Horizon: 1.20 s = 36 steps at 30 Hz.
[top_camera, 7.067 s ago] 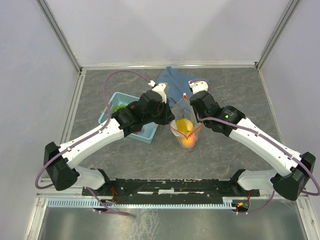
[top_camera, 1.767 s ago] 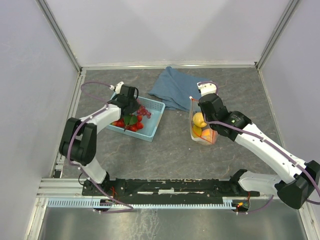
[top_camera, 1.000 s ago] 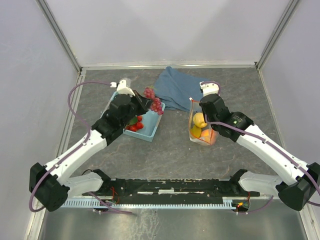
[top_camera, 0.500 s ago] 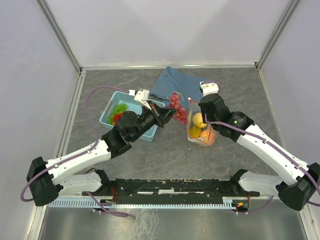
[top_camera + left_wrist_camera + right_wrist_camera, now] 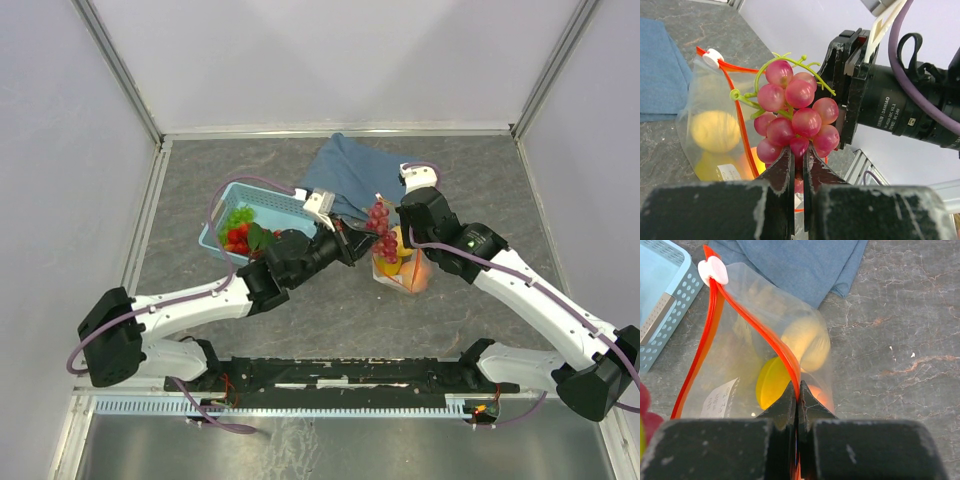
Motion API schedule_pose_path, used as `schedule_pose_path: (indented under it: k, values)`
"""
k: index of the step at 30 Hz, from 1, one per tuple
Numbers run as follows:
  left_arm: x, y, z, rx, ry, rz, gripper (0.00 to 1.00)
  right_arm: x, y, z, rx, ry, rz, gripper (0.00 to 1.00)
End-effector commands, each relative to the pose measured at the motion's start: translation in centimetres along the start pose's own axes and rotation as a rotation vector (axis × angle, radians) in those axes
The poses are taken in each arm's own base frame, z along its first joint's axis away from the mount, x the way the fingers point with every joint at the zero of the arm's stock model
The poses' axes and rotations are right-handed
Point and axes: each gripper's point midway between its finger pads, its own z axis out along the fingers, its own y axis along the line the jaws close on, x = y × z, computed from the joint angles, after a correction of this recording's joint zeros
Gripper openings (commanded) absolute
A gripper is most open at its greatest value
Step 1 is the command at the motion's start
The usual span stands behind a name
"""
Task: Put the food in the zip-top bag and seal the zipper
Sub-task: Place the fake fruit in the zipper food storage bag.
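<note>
My left gripper (image 5: 366, 240) (image 5: 797, 150) is shut on a bunch of dark red grapes (image 5: 380, 222) (image 5: 795, 117), held in the air at the mouth of the zip-top bag (image 5: 400, 268) (image 5: 715, 130) (image 5: 740, 355). My right gripper (image 5: 402, 243) (image 5: 797, 390) is shut on the bag's red-orange zipper (image 5: 752, 322), holding the bag upright with its mouth open. The white slider (image 5: 713, 269) (image 5: 713, 57) sits at the far end. Inside the bag lie yellow fruit (image 5: 771, 382) and an orange peach (image 5: 818, 394).
The light blue basket (image 5: 272, 196) to the left holds red strawberries (image 5: 238, 238) and green pieces (image 5: 238, 215). A folded blue cloth (image 5: 350, 175) (image 5: 800, 265) lies just behind the bag. White walls and metal rails border the grey table.
My left arm has carried the grapes rightward from above the basket to the bag's mouth. The right gripper has kept hold of the bag's rim.
</note>
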Motion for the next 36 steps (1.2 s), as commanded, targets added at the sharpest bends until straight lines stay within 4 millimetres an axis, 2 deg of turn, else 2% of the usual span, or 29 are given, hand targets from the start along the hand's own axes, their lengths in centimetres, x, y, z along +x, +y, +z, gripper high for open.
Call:
schedule_pose_path:
  k: [1,6,13,22,36]
  values:
    - [-1.1,-0.4,0.4,-0.007,-0.058,0.062,0.03,-2.8,0.6,-0.8,-0.038,-0.08,0.064,0.01]
    - [1.2,1.9,1.6,-0.12,0.042,0.122,0.03,-2.8,1.3,-0.9,-0.072,-0.075,0.067,0.01]
    - [4.0,3.1,2.6,-0.2,0.177,0.126,0.03,-2.9,1.8,-1.0,-0.1,-0.078,0.081,0.01]
    - [4.1,4.4,4.3,-0.322,0.204,0.118,0.03,-2.7,3.8,-0.9,-0.196,-0.059,0.1,0.02]
    - [2.6,8.0,7.7,-0.484,0.036,0.131,0.04,-2.0,5.0,-1.2,-0.27,-0.031,0.117,0.02]
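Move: The grapes are already pinched in the left fingers; the mouth of the bag lies about 4 cm ahead of that hand, 5 cm to its right and 8 cm below. The white slider is some 8 cm ahead, 2 right and 5 lower; inside the bag, the yellow fruit sits roughly 10 ahead, 7 right, the peach 5 ahead, 8 right, both nearly 20 cm below. From the right hand, the grapes are about 5 cm left, 2 back and 3 higher. The grapes go down through the bag's open mouth: the left hand, grip kept, sinks some 10 cm, at first nearly straight down, then also forward about 6 cm and slightly right, tipping its fingers down roughly 25 degrees and swinging them a little counter-clockwise. The right hand still pinches the bag's rim and carries it about 4 cm left, rolling slightly. ##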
